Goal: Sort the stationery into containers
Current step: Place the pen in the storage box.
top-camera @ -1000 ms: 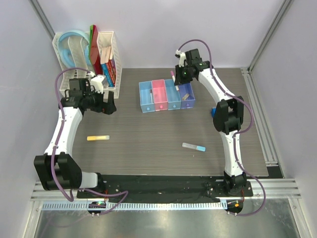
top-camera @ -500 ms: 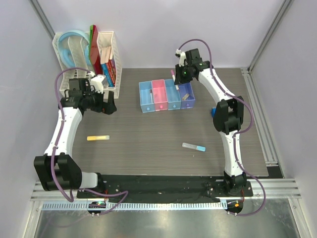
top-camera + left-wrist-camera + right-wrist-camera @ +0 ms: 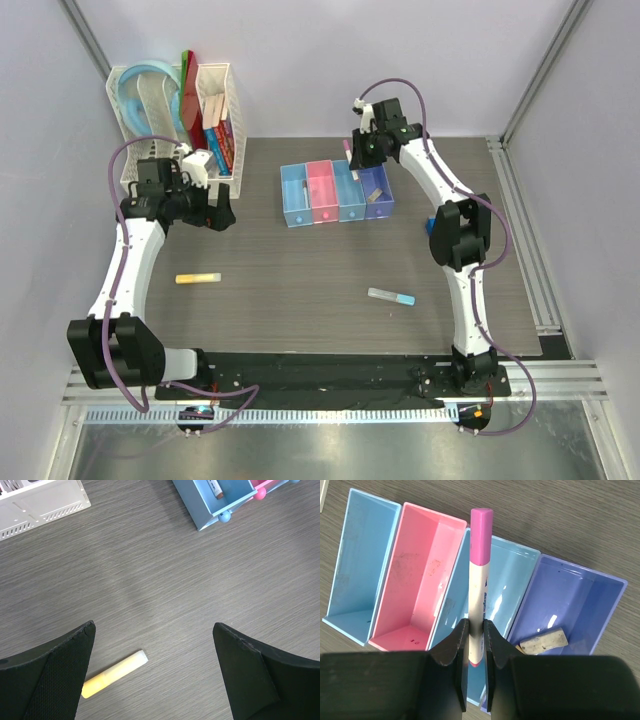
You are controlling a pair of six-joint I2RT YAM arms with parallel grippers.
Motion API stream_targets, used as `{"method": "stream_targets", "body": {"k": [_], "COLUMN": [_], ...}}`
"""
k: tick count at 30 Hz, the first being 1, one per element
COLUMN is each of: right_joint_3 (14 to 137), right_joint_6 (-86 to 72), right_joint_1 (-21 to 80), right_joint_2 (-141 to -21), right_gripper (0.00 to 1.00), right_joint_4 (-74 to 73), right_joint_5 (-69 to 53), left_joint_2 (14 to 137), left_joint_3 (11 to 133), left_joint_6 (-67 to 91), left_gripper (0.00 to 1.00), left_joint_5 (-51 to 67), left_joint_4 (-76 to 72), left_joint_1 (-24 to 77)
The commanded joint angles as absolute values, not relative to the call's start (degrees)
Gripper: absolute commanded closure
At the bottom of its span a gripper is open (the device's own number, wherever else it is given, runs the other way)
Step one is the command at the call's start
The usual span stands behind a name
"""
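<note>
My right gripper (image 3: 476,630) is shut on a white pen with a pink-purple cap (image 3: 480,570). It holds the pen above the containers (image 3: 322,192), over the second light-blue bin (image 3: 512,585). A tan piece (image 3: 543,641) lies in the violet bin (image 3: 575,595). An orange-yellow piece (image 3: 114,673) lies on the table at the left, below my open left gripper (image 3: 154,626), whose jaws hold nothing. A grey stick with a light-blue tip (image 3: 390,296) lies front right. A dark-blue block (image 3: 432,226) peeks out beside the right arm.
A white mesh rack (image 3: 215,85) with books and folders stands at the back left, close behind the left gripper (image 3: 218,215). The first light-blue bin (image 3: 220,505) holds a small brown-tipped stick (image 3: 215,487). Metal rails run along the table's right edge.
My right gripper has drifted slightly left and back with the pen. The left arm and the loose pieces have not moved.
</note>
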State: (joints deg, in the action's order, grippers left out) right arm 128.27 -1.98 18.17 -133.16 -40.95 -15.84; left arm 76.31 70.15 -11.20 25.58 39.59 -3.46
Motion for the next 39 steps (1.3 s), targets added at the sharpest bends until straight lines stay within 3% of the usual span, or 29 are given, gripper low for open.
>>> {"method": "stream_targets", "body": {"k": [1, 39], "right_joint_3": [130.3, 130.3], "right_joint_6": [-3.0, -7.1], "right_joint_1": [19.7, 28.5], "right_joint_2": [-133.4, -137.3], "right_gripper": [0.99, 0.99], "right_joint_4": [-38.2, -31.2], "right_joint_5": [-17.0, -14.3], "left_joint_2": [75.0, 69.3], "left_joint_3": [70.2, 64.3], "left_joint_6": [-12.1, -18.0], "left_gripper": [0.00, 0.00], "left_joint_5": [27.0, 31.8], "left_joint_4": [38.1, 42.2], "left_joint_1": [-3.8, -3.7]}}
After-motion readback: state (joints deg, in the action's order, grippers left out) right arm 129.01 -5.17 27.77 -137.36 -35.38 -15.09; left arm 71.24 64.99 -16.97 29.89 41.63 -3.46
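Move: The right hand already holds the pen above the blue compartment next to the purple one; that compartment's middle is about 2 cm ahead, 1 cm left and 10 cm below. The pink compartment lies roughly 9 cm left and 1 cm ahead, the far-left blue one 16 cm left and level with the hand, the purple one 7 cm right and 2 cm ahead, all about 10 cm below. From the left hand, the pink compartment is some 20 cm ahead, 25 cm right and 16 cm below. Still pinching the pen near its white end, cap upward, the right hand carries it about 10 cm left, from over the blue compartment to over the pink one, easing back and dipping 2 to 3 cm on the way and slowing at the end; the wrist turns slightly counter-clockwise. Empty and open, the left hand backs off about 3 cm. ##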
